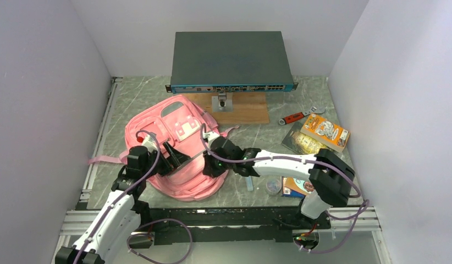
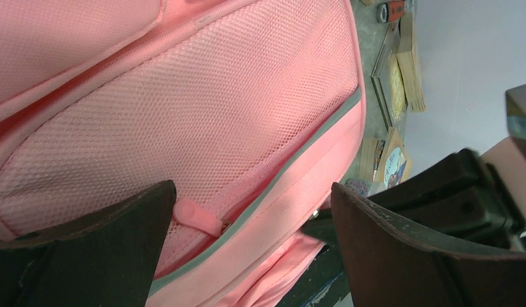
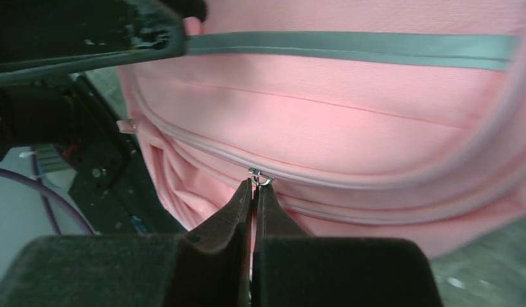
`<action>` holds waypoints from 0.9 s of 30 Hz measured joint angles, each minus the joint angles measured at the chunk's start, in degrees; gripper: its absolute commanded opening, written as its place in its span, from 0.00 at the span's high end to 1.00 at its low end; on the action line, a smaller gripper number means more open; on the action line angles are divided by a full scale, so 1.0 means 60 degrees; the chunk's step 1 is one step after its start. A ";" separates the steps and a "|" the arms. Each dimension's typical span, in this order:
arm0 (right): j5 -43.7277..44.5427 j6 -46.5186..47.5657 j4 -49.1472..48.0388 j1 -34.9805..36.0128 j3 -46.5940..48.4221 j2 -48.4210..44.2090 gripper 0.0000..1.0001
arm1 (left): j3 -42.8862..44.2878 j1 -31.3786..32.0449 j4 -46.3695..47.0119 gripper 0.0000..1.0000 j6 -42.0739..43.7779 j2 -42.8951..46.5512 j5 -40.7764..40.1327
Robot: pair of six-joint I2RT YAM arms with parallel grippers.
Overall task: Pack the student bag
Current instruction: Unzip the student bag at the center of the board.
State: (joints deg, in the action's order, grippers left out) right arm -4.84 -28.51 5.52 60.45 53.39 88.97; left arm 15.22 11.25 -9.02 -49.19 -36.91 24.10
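Note:
The student bag (image 1: 177, 129) is a soft pink backpack lying flat on the left half of the table. My left gripper (image 1: 178, 157) hovers over its near part, open wide (image 2: 251, 199). Between its fingers lie the mesh pocket (image 2: 183, 109) and a pink zip pull (image 2: 196, 216), and neither finger touches them. My right gripper (image 1: 208, 164) reaches in from the right at the bag's near edge. Its fingers are shut (image 3: 255, 187) on the pull of a zip slider (image 3: 260, 176) on the bag's side seam (image 3: 350, 147).
A grey network switch (image 1: 232, 58) on a stand over a wooden board (image 1: 246, 110) fills the back. A red-handled tool (image 1: 294, 117), books, a booklet (image 1: 294, 187) and a small round tub (image 1: 274, 186) lie on the right. Walls close both sides.

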 measured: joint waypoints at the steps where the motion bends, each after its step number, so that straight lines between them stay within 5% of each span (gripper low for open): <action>1: -0.0015 -0.0178 -0.0047 0.0160 0.0106 0.0168 1.00 | -0.0004 0.0018 0.0062 0.02 -0.0015 -0.0051 -0.0022; 5: -0.0248 -0.0838 -0.0616 0.0535 0.0171 0.0758 0.95 | -0.0025 0.0197 0.0328 0.00 -0.0022 -0.0233 -0.0095; 7: -0.0437 -0.1075 -0.0812 0.0561 0.0186 0.1005 0.72 | -0.0025 0.0270 0.0368 0.00 -0.0011 -0.0266 -0.0095; 12: -0.0703 -0.1384 -0.1155 0.0565 0.0066 0.0798 0.50 | 0.0441 0.0310 -0.0466 0.00 0.0266 -0.0040 -0.0168; 21: -0.0707 -0.2259 -0.1355 -0.0091 -0.1235 -0.1224 0.46 | 0.2222 0.0568 -0.2503 0.00 0.1133 0.0576 -0.0182; 27: -0.1049 -0.3395 -0.2011 -0.1789 -0.2444 -0.2025 0.45 | 0.2342 0.2288 -0.3249 0.00 0.1155 0.0710 -0.0645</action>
State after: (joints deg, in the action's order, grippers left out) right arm -11.14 -48.88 -6.55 49.71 38.72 76.82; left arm 29.28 24.97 -28.51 -42.26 -32.64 20.23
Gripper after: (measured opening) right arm 0.544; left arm 0.996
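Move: The front-pocket zipper pull is already between the right fingertips; the next stretch of its track runs to about 3 cm back, 4 cm left and 2 cm below that hand. From the right hand, the grey strip's middle is some 4 cm ahead and 4 cm left at similar height, while the blue stick lies 16 cm right, 4 cm back and 8 cm below. From the open left hand, the pull is about 9 cm right, 3 cm back and slightly lower. The zipper pull, still pinched, is drawn about 5 cm left and back along its track and slightly down by the right hand, which then opens about halfway, rises and swings away right and forward, turning clockwise. The wide-open left hand first rests on the bag, then lifts about 6 cm and heads back and right towards the pull. ##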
